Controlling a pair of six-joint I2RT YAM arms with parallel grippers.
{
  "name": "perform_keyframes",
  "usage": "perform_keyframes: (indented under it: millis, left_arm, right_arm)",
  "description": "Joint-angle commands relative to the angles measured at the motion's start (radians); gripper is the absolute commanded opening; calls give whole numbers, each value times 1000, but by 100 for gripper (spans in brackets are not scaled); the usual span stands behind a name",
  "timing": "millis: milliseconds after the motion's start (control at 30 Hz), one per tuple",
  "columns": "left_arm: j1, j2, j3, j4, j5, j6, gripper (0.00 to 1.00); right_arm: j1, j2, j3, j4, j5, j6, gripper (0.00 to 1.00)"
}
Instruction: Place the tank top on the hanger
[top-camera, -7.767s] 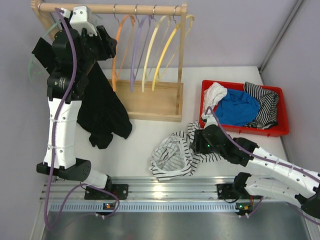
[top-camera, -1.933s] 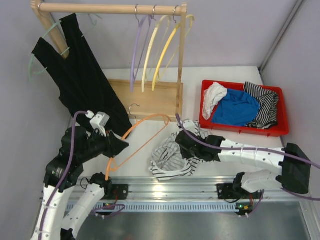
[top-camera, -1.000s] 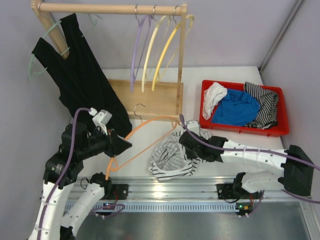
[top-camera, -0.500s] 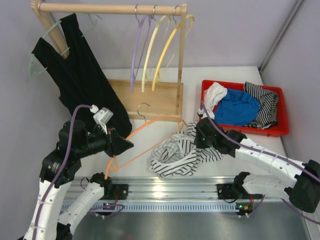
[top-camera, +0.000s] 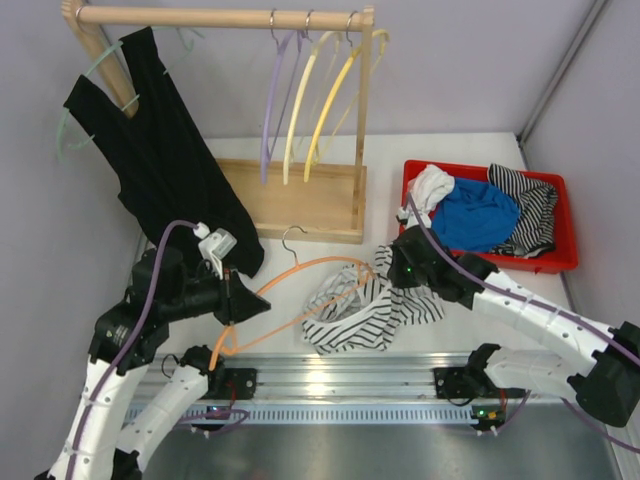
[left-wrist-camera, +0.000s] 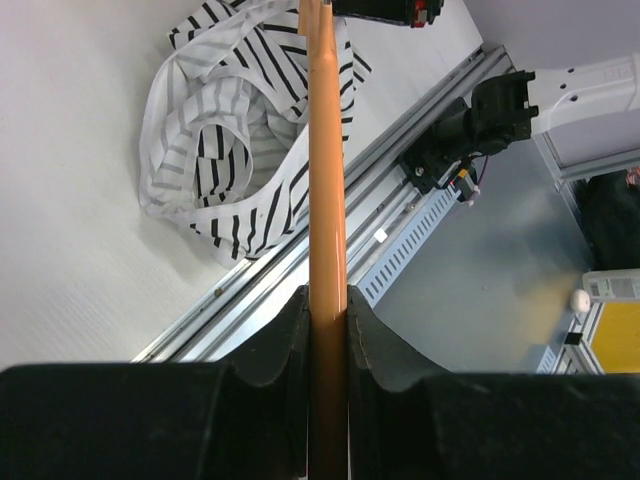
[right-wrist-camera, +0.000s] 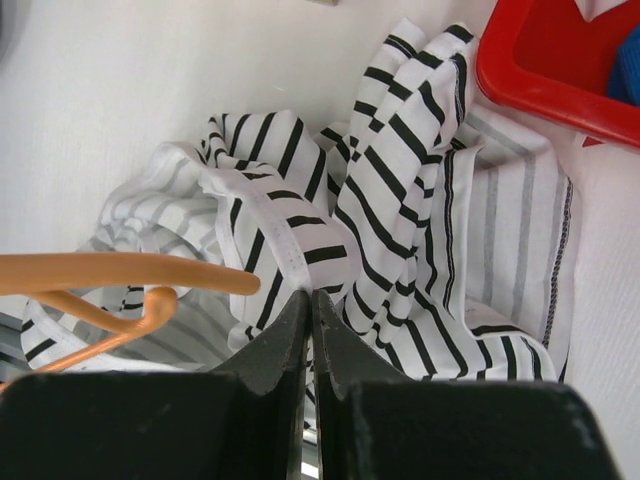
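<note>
The orange hanger (top-camera: 300, 266) is held low over the table by my left gripper (top-camera: 240, 298), which is shut on its thick upper arm. Its metal hook (top-camera: 290, 235) points toward the rack. The striped white tank top (top-camera: 370, 310) lies bunched on the table under the hanger's right end. My right gripper (top-camera: 400, 272) is shut on a white-edged fold of the tank top (right-wrist-camera: 420, 150), pinched at its tips (right-wrist-camera: 310, 295). The hanger's rounded end (right-wrist-camera: 120, 272) sits just left of that pinch.
A wooden rack (top-camera: 300, 200) at the back carries purple and yellow hangers (top-camera: 300, 100) and a black top (top-camera: 170, 170) on a pale green hanger. A red bin (top-camera: 470, 166) of clothes stands at the right. A metal rail (top-camera: 330, 375) runs along the near edge.
My right gripper has pulled the tank top's fold up and to the right, stretching the fabric. My left gripper has brought the hanger rightward so that its end reaches the garment.
</note>
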Motion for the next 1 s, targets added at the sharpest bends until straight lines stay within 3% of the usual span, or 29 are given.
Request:
perform_keyframes:
  millis: [0,300,733,967]
  left_arm:
    - [-13,5,-2,21,23,10,0]
    - [-14,47,-50,106,40,1,0]
    - [-14,53,-179,476,107,-142,0]
    - [-48,66,-243,591,122,-195,0]
  right_arm:
    - [-16,3,62,10,9,-19,2]
    - [-12,-37,105,-30,-20,-22,1]
    - [63,-33,206,-93,-8,-22,1]
    - [96,-34,280,-132,22,-15,1]
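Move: Just left of the right hand, which already pinches a tank top strap, the held hanger's free end sits some 3 cm off, about level front to back and 2 cm higher. From the left hand gripping the hanger, that strap lies roughly 11 cm ahead, 16 cm right and 13 cm lower. The tank top's bundle is 4 cm back and 3 cm left of the right hand; the red basket's middle is about 15 cm ahead and 23 cm right, both some 10 cm below. Threading the hanger's free end into the strap opening, the left hand keeps its grip, sinks about 3 cm, then drives forward and right some 5 cm in all, rolling slightly so its left side dips. The right hand keeps the strap pinched and lifts it about 7 cm, drifting 2 cm left towards the incoming hanger. ##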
